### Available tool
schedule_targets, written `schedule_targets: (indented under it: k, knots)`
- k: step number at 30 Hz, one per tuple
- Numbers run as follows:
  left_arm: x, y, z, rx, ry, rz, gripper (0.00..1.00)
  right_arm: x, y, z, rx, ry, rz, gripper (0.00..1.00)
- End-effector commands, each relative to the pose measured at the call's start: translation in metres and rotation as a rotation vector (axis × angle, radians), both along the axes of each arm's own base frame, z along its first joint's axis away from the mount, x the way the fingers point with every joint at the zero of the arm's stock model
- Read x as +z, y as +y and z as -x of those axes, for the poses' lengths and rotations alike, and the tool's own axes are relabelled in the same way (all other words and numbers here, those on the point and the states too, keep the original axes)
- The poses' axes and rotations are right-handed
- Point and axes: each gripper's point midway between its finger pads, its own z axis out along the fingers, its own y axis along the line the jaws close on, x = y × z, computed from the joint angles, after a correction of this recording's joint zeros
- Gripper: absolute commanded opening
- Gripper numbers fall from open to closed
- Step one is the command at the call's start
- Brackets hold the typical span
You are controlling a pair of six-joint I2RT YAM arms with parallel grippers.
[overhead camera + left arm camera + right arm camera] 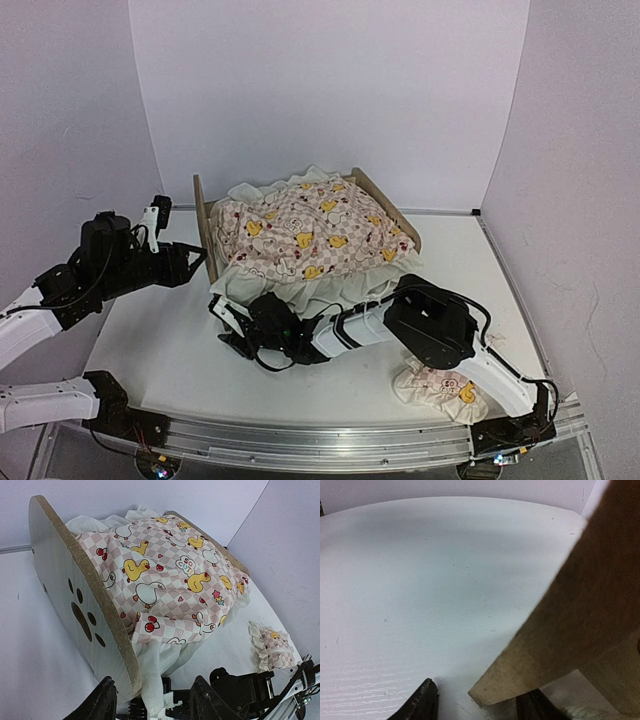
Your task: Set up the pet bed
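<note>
The pet bed (204,215) stands mid-table, its wooden headboard (65,580) with paw-print cutouts on the left. A frilled duck-print quilt (315,235) is heaped over it and hides the base. My left gripper (197,262) is open above the table, beside the headboard's outer side. In the left wrist view its fingers (106,700) are at the bottom edge, clear of the bed, with the headboard and quilt beyond. My right gripper (222,318) reaches in low from the right, under the bed's near left corner. It is open, and a wooden edge of the bed (560,620) lies between its fingers (425,700).
A small matching frilled pillow (440,390) lies on the white table (150,350) near the right arm's base. White walls close in at the back and on both sides. A metal rail (330,440) runs along the near edge.
</note>
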Motion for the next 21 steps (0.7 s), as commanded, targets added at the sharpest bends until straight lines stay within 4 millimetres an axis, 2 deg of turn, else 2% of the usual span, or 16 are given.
schedule_targets:
  k: [1, 4, 8, 12, 14, 18, 21]
  knots:
    - [0.032, -0.001, -0.001, 0.0, -0.07, 0.068, 0.5, -0.03, -0.001, 0.008, 0.021, 0.1, 0.034, 0.45]
    - [0.032, -0.001, -0.001, -0.001, -0.065, 0.069, 0.5, -0.031, -0.005, 0.017, 0.037, 0.16, 0.041, 0.35]
    - [0.032, -0.001, -0.001, 0.002, -0.064, 0.064, 0.5, -0.034, -0.019, 0.027, 0.017, 0.218, 0.059, 0.18]
    - [0.03, 0.0, -0.003, 0.01, -0.061, 0.057, 0.5, -0.033, -0.035, 0.025, -0.038, 0.227, 0.083, 0.0]
    - [0.027, 0.001, -0.003, 0.018, -0.053, 0.049, 0.5, -0.03, -0.042, 0.023, -0.081, 0.252, 0.075, 0.0]
    - [0.021, 0.002, -0.002, 0.019, -0.036, 0.043, 0.5, 0.003, -0.051, 0.027, -0.116, 0.296, 0.025, 0.0]
    - [0.011, -0.002, 0.005, -0.014, -0.001, 0.072, 0.51, 0.029, -0.05, 0.042, -0.065, 0.377, -0.033, 0.0]
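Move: The white tie cord lies right at the right fingertips, about 1 cm back and 1 cm below them. The front leg of the pet bed's paw-print headboard stands some 3 cm ahead and 1 cm to the left, and the middle of the duck-print blanket about 28 cm ahead, 20 cm to the right and 8 cm higher. From the left hand the cord is almost straight below, roughly 24 cm down, 2 cm ahead and 2 cm to the right. The right hand shuts its fingers on the cord beside the leg, drawing about 5 cm right and back. ##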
